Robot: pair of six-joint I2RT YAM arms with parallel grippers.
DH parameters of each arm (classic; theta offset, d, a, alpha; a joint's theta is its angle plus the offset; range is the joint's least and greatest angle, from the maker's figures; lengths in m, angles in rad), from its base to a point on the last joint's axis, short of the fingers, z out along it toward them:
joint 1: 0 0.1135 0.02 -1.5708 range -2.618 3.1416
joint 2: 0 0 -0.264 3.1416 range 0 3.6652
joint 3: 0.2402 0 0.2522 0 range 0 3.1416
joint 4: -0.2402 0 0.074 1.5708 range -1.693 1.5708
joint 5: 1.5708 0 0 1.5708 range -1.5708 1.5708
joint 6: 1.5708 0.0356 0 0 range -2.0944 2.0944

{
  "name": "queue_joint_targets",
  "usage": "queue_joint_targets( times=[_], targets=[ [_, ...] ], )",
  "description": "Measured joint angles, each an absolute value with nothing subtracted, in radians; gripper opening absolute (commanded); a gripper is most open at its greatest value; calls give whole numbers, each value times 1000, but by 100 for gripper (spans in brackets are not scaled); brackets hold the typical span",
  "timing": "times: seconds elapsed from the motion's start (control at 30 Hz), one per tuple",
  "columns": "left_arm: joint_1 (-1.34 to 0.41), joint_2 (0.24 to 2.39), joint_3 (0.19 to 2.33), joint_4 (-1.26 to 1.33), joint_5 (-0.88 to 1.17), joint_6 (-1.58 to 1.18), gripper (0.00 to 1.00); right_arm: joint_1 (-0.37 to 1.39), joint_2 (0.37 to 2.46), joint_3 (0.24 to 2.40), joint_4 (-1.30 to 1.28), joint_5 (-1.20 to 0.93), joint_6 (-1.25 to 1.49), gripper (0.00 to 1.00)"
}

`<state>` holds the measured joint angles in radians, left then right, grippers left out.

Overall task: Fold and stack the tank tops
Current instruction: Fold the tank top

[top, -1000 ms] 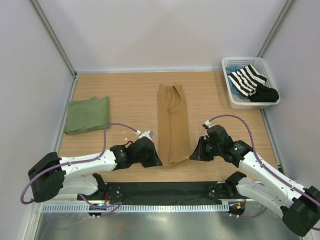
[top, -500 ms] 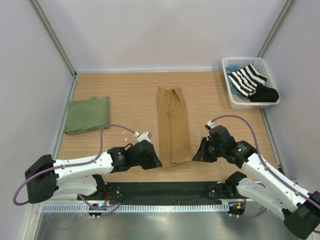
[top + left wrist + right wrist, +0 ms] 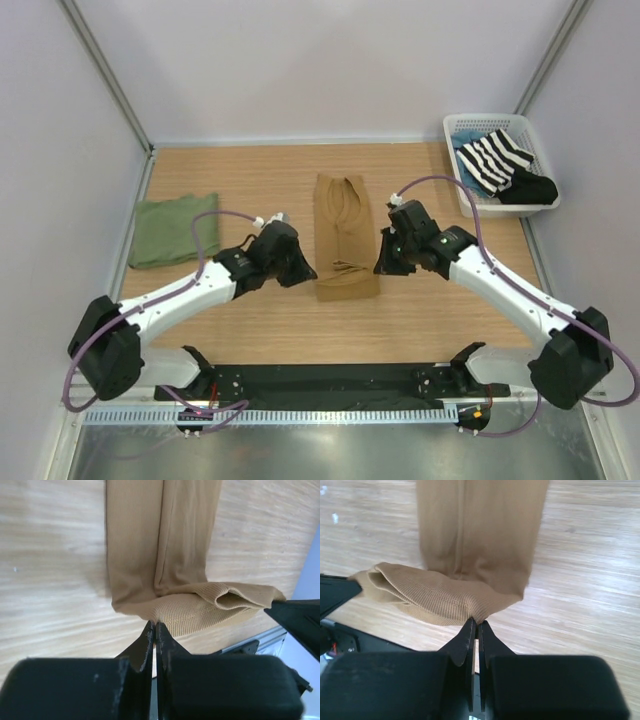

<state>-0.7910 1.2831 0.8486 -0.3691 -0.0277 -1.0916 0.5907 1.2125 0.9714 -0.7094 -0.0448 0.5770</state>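
Note:
The tan-brown tank top (image 3: pixel 345 230) lies as a long narrow strip in the middle of the table, its near end lifted and doubled back over itself. My left gripper (image 3: pixel 310 272) is shut on the hem's left corner (image 3: pixel 160 616). My right gripper (image 3: pixel 380 265) is shut on the hem's right corner (image 3: pixel 479 615). The raised hem sags in a loose fold between the two grippers (image 3: pixel 420 597). The olive green tank top (image 3: pixel 175 229) lies folded flat at the table's left side, away from both arms.
A white basket (image 3: pixel 470 195) at the back right holds a black-and-white striped garment (image 3: pixel 494 158) and a black garment (image 3: pixel 528 188). Grey walls enclose the wooden table (image 3: pixel 440 320) on three sides. A black strip (image 3: pixel 330 382) runs along the near edge.
Both grippers have carried the tan top's near hem away from the table's front edge toward the back, folding the strip over itself. The green top has not moved.

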Motion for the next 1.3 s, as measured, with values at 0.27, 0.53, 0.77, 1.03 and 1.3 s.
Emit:
queue_joint_targets(
  times=[0.27,0.53,0.77,1.03,1.3],
  targets=[
    [-694,1451,1018,-398,31,-1005,0,510,1411,1114,-698,-27,513,1],
    [-619,1635,1159,-403,75,-945,0,431,1620,1231,-658,-32,467,1],
    [-587,1719,1248,-416,85,-908,0,404,1714,1294,-650,-44,453,1],
    [-561,1767,1301,-429,91,-895,0,403,1751,1380,-651,-45,447,1],
    [-536,1870,1387,-432,102,-881,0,376,1869,1424,-624,-47,447,1]
  ],
)
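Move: Both shut grippers already hold the tan tank top's hem by its corners, about 13 cm apart and roughly 6 cm above the garment. The bottom of its neckline lies some 18 cm ahead of the left hand and 6 cm to its right, and about 18 cm ahead of the right hand and 7 cm to its left. The folded green top sits about 15 cm ahead and 30 cm left of the left hand; the basket stands roughly 31 cm ahead and 27 cm right of the right hand. Keeping their pinch on the two corners, both arms together carry the hem forward over the lower body of the tank top towards the neckline, about 15 cm, quickly at first and slower in the second half. Meanwhile both sink, the left some 3 cm and the right about 5 cm with a brief rise partway, bringing the hem low over the middle of the garment while the fingers stay shut and the wrists turn only slightly. ##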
